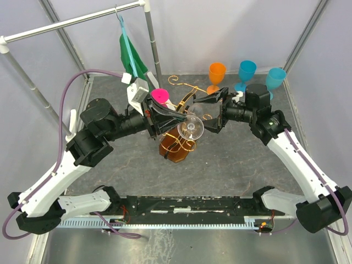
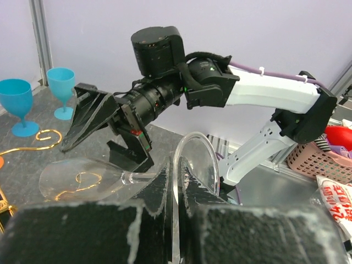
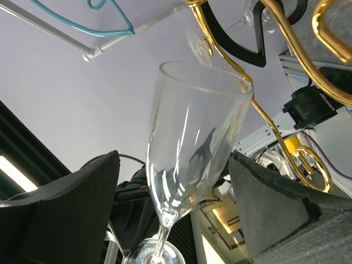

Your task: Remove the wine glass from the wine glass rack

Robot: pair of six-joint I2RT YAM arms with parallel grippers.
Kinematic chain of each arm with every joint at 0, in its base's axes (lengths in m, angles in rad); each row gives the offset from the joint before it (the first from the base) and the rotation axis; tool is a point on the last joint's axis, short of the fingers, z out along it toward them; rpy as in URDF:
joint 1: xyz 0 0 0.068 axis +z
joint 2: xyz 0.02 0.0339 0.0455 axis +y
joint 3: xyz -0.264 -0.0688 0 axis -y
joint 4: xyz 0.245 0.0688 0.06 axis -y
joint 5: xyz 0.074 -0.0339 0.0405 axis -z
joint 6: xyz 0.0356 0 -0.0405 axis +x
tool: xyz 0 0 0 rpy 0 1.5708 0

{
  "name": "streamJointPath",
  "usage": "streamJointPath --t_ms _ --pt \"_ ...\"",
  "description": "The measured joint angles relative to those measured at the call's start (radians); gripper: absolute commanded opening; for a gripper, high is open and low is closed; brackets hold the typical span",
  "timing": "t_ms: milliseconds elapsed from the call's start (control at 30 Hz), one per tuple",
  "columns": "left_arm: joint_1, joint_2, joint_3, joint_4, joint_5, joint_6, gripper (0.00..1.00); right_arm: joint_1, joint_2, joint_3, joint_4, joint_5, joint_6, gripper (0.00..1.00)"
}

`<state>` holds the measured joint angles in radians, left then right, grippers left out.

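A clear wine glass point(image 1: 191, 127) hangs above the amber base of the gold wine glass rack point(image 1: 176, 151). My left gripper point(image 1: 177, 118) is shut on the glass's round foot point(image 2: 193, 159), which stands edge-on between the black pads. In the left wrist view the stem and bowl point(image 2: 77, 179) run off to the left. My right gripper point(image 3: 175, 159) is open, with the bowl point(image 3: 192, 132) between its fingers point(image 3: 60, 214) and a gap on each side. The bowl's rim sits close to a gold wire arm point(image 3: 264, 110) and the black loop point(image 3: 242, 38).
A pink cup point(image 1: 160, 95) stands just behind the left gripper. An orange cup point(image 1: 217, 71) and two blue cups point(image 1: 247, 70) line the back right. A grey rail point(image 1: 71, 21) carries a teal hanger with green cloth point(image 1: 132, 58). A pink basket point(image 2: 322, 159) lies off-table.
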<state>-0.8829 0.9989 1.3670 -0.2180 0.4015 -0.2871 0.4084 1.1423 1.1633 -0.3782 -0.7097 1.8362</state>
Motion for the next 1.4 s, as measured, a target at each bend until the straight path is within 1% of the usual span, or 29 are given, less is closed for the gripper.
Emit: streamJointPath --t_ms 133,333,667,700,867,933,1167,1200,1300,1400 --pt "0.0 0.01 0.015 0.012 0.011 0.001 0.03 0.021 0.024 0.0 0.048 -0.01 0.027 0.85" --pt "0.0 0.011 0.019 0.02 0.028 0.005 0.03 0.031 0.031 -0.002 0.099 -0.016 0.06 0.77" --pt "0.0 0.011 0.019 0.045 0.072 0.018 0.03 0.035 0.033 -0.018 0.142 -0.016 0.1 0.78" --pt "0.0 0.011 0.019 0.048 0.078 0.018 0.03 0.035 0.035 -0.018 0.146 -0.016 0.101 0.77" --pt "0.001 0.008 0.019 0.058 0.105 0.018 0.03 0.036 0.057 -0.018 0.168 -0.017 0.109 0.65" --pt "0.001 0.006 0.019 0.06 0.108 0.018 0.03 0.036 0.061 -0.018 0.177 -0.017 0.111 0.63" --pt "0.001 0.0 0.017 0.061 0.108 0.018 0.03 0.037 0.062 -0.018 0.2 -0.021 0.116 0.61" --pt "0.001 0.0 0.017 0.061 0.107 0.018 0.07 0.037 0.062 -0.018 0.2 -0.02 0.116 0.61" --pt "0.001 -0.002 0.016 0.062 0.106 0.018 0.28 0.037 0.062 -0.018 0.2 -0.02 0.115 0.62" --pt "0.001 -0.014 0.008 0.064 0.103 0.019 0.6 0.037 0.063 -0.018 0.203 -0.019 0.111 0.61"
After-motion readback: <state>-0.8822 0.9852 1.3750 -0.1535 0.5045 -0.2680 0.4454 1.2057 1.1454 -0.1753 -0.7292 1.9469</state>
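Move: My left hand still pinches the clear wine glass by its stem near the foot. The bowl, which my right hand is after, is about 8 cm ahead of the left hand, 3 cm right and 4 cm lower. From my open right hand, the bowl is roughly 2 cm ahead, 3 cm left and 2 cm below. The rack's middle is some 3 cm ahead of the right hand, 6 cm left and 12 cm below; the pink glass is about 12 cm ahead, 13 cm left and 12 cm below. I slide my right fingers left and a little up and forward, about 2.5 cm, around the bowl and close them until both pads grip its sides. Meanwhile my left hand draws the stem back and up, some 3 cm in all, turning slightly clockwise, then opens at the very end and lets go of the stem. ##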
